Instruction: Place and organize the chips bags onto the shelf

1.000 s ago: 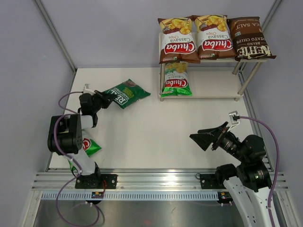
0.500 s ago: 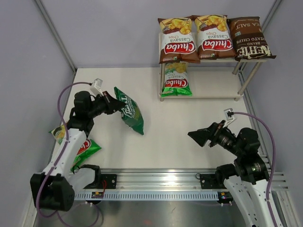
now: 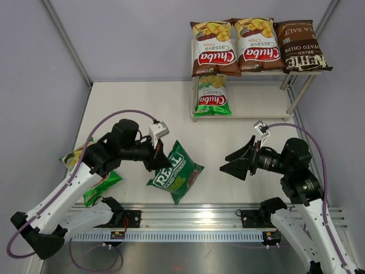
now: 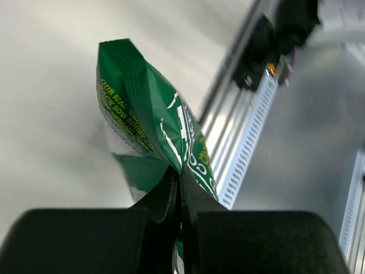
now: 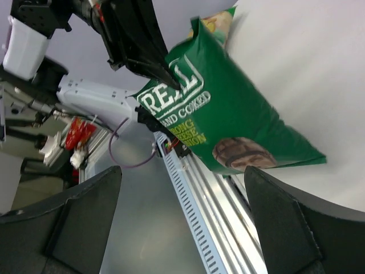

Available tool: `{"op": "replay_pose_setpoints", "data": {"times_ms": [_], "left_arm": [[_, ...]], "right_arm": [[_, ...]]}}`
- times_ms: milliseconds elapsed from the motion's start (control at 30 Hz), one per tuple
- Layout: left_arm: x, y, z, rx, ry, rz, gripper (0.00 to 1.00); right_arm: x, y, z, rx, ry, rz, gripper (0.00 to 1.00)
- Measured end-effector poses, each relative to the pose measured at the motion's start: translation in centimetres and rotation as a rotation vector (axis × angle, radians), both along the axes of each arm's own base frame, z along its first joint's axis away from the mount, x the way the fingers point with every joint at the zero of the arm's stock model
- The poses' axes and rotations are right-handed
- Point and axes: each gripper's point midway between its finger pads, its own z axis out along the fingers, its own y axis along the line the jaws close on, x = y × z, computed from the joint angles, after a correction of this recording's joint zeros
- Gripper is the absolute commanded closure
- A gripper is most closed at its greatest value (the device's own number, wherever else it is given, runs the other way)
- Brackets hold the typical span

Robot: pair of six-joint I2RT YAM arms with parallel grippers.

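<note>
My left gripper [image 3: 158, 159] is shut on the top edge of the dark-green "REAL" bag [image 3: 175, 172], which hangs above the table near its front middle; the bag also shows in the left wrist view [image 4: 154, 125] and the right wrist view [image 5: 228, 108]. My right gripper [image 3: 234, 161] is open and empty, its jaws wide, facing the bag from the right. The shelf [image 3: 251, 111] stands at the back right. Its top board bears two brown Chuba bags [image 3: 214, 50] [image 3: 258, 47] and the Kettle bag [image 3: 299, 47]. A light-green Chuba bag [image 3: 213, 97] lies on the lower board.
Another light-green Chuba bag [image 3: 102, 181] lies on the table at the front left, partly under my left arm. The aluminium rail [image 3: 188, 220] runs along the near edge. Grey walls enclose the left and right sides.
My left arm has carried the REAL bag from the back left to the front middle. My right gripper has moved left and slightly up toward it.
</note>
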Motion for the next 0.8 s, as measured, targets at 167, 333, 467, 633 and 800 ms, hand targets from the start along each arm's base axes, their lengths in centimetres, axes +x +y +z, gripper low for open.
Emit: {"op": "replay_pose_setpoints", "data": {"times_ms": [167, 333, 467, 633, 800], "left_arm": [[-5.3, -1.2, -1.2, 0.073, -0.03, -0.216, 1.0], [-6.4, -1.3, -2.3, 0.125, -0.044, -0.286, 1.0], [-7.6, -1.9, -2.6, 0.123, -0.052, -0.366, 1.0], [-10.0, -2.1, -2.1, 0.083, -0.028, -0.488, 1.0], [-11.7, -2.0, -0.5, 0.019, -0.032, -0.567, 1.0]], "right_arm": [[0.0, 2.0, 1.7, -0.071, -0.024, 0.118, 0.05], [0.8, 4.0, 1.6, -0.151, -0.075, 0.205, 0.04], [-0.2, 5.8, -0.4, -0.206, -0.105, 0.334, 0.01], [-2.3, 7.3, -1.0, -0.225, -0.206, 0.472, 0.01], [-3.2, 9.1, -1.5, -0.232, -0.251, 0.572, 0.0]]}}
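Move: The left hand already pinches the green Real bag, its middle some 7 cm right, 3 cm back and a little lower; the open right gripper waits about 24 cm to its right, level and slightly above. The green cassava bag lies roughly 40 cm left and 4 cm ahead on the table. From the right hand, the Real bag is about 19 cm left, 5 cm back and 8 cm below; the shelf bag stands some 42 cm ahead, 3 cm left. Left draws its pinched bag back about 12 cm, turning clockwise; right, open, swings left 9 cm towards the bag. ##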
